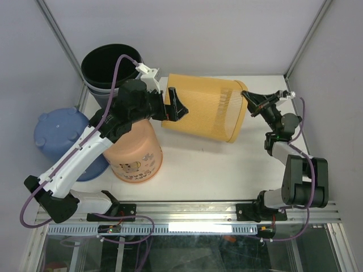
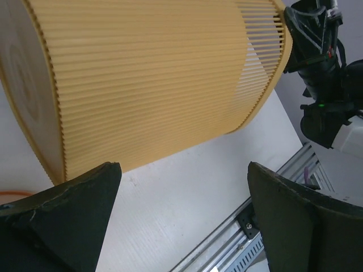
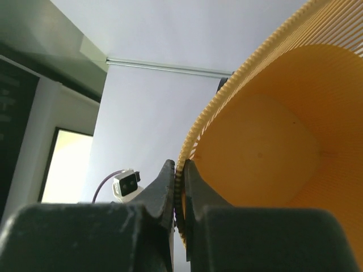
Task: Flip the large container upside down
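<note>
The large container is a yellow ribbed basket [image 1: 205,106]. It lies tipped on its side above the table's back middle, its open mouth facing right. My right gripper [image 1: 247,97] is shut on its rim; in the right wrist view the two fingers [image 3: 168,184] pinch the ribbed rim [image 3: 210,122] from both sides. My left gripper [image 1: 174,107] is open at the basket's closed base end. In the left wrist view the basket [image 2: 147,79] fills the top and the dark fingers [image 2: 79,192] stand wide apart below it, holding nothing.
A peach bucket [image 1: 135,153] stands upside down under the left arm. A blue container [image 1: 59,136] sits at the left edge and a black bin [image 1: 108,65] at the back left. The metal rail [image 1: 187,212] runs along the near edge.
</note>
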Controlling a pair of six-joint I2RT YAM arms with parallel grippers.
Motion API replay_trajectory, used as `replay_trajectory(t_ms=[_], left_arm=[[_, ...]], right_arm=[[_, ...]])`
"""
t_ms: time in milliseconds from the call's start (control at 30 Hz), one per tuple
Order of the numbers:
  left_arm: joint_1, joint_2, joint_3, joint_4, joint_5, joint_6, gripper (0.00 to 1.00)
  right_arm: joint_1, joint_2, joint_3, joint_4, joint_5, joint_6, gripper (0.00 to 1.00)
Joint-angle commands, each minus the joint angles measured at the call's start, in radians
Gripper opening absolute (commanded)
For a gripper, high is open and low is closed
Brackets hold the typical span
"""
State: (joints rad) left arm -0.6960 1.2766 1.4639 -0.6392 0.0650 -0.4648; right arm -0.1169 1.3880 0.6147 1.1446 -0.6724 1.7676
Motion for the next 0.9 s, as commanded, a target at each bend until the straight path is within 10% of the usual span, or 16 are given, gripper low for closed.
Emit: replay_trajectory(t_ms=[0,433,867], left_arm=[[0.025,-0.004,0.064,0.017,0.008,0.014,0.99],[0.118,0.076,0.136,-0.004,0.049,0.041,0.99],[0.118,0.238,0.125,0.182,0.375,-0.008,0.99]], right_arm=[[-0.016,0.034,-0.071,0.395,0.029,0.214,0.00],[-0.056,0.153,-0.263,0.496,-0.001,0.216,0.00],[-0.117,0.233,-0.339,0.495,-0.097,0.116,0.00]])
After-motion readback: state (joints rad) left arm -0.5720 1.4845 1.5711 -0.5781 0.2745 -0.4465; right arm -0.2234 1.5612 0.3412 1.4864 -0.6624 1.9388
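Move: The large yellow container hangs sideways from the right hand's rim pinch, its middle about 11 cm left, 4 back and 8 below; the bare table lies some 30 cm under its middle. From the open left hand its middle is about 8 cm right, 4 ahead, 8 below. The orange container stands some 16 cm left of the left hand and 8 back, the black container 19 left and 12 ahead, both roughly 20 lower. Right hand keeps its rim pinch, sinking about 9 cm; open left reaches 5 cm forward, finger against the base. ##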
